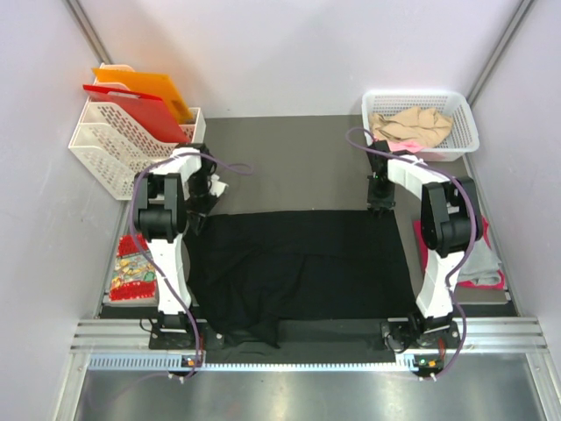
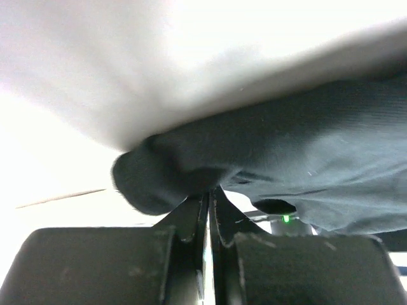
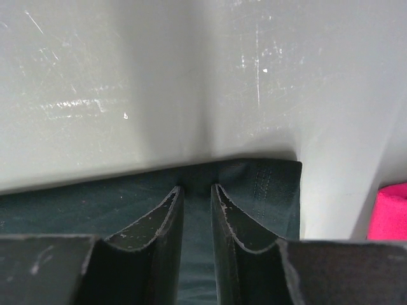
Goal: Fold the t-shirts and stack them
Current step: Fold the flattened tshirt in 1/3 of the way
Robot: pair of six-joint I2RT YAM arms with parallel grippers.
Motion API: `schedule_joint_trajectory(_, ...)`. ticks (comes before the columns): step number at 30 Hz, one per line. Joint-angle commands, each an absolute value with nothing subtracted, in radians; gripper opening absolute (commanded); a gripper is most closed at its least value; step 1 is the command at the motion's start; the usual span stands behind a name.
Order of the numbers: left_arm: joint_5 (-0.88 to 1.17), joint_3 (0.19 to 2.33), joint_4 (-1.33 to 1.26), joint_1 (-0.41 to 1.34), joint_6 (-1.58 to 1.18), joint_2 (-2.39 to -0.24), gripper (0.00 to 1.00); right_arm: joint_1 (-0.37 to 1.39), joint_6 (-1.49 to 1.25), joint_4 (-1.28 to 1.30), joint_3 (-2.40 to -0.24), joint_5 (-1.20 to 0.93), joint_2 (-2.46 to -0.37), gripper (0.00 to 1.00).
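Observation:
A large black t-shirt lies spread across the middle of the table, its near left part rumpled. My left gripper is at the shirt's far left corner. In the left wrist view it is shut empty, its tips just at a bunched fold of the black cloth. My right gripper is at the far right corner. Its jaws stand a narrow gap apart over the flat hemmed corner. Beige and pink shirts lie in the basket. Grey and magenta shirts lie at the right.
The white basket stands at the back right. A white file rack with red and orange folders stands at the back left. A folded red patterned cloth lies beside the left arm.

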State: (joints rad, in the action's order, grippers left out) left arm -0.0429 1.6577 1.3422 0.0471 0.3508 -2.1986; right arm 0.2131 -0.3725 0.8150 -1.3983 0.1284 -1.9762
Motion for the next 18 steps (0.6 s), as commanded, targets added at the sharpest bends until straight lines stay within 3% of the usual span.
schedule_joint_trajectory(1,-0.051,1.773,1.376,0.063,0.345,-2.201,0.04,0.192,-0.373,0.695,-1.39,0.14,-2.027,0.23)
schedule_joint_trajectory(12,0.061,1.925,1.485,0.121,0.339,-2.145,0.04,0.206,-0.36,0.719,-1.351,0.16,-2.0,0.25)
schedule_joint_trajectory(18,0.072,1.816,1.503,0.205,0.362,-2.106,0.05,0.21,-0.365,0.739,-1.402,0.158,-2.032,0.25)
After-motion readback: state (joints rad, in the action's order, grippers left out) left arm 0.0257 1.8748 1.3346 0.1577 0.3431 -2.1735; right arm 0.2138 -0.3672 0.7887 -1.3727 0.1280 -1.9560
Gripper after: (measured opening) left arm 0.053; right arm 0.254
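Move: The left hand's shut fingers are at the t-shirt's left border: the left stretch of its far edge lies about 4 cm ahead and 3 cm to the right, the far-left corner about 4 cm ahead and 3 cm left, both some 2 cm lower. The right hand sits just inside that same edge, the far-right corner 1 cm ahead and 5 cm to its right, 1 cm lower. From it, the left stretch lies about 50 cm left, level with it. The left hand, fingers still shut, lifts off the t-shirt by its far-left corner and goes forward and to the right, about 6 cm each way and some 4 cm up, bringing it out to the far edge; the sideways part comes mostly in the second half, and the fingers swing roughly 15 degrees from leaning back to nearly straight down. The right hand stays low on the cloth beside the far-right corner, its fingers slightly open and their gap unchanged. ##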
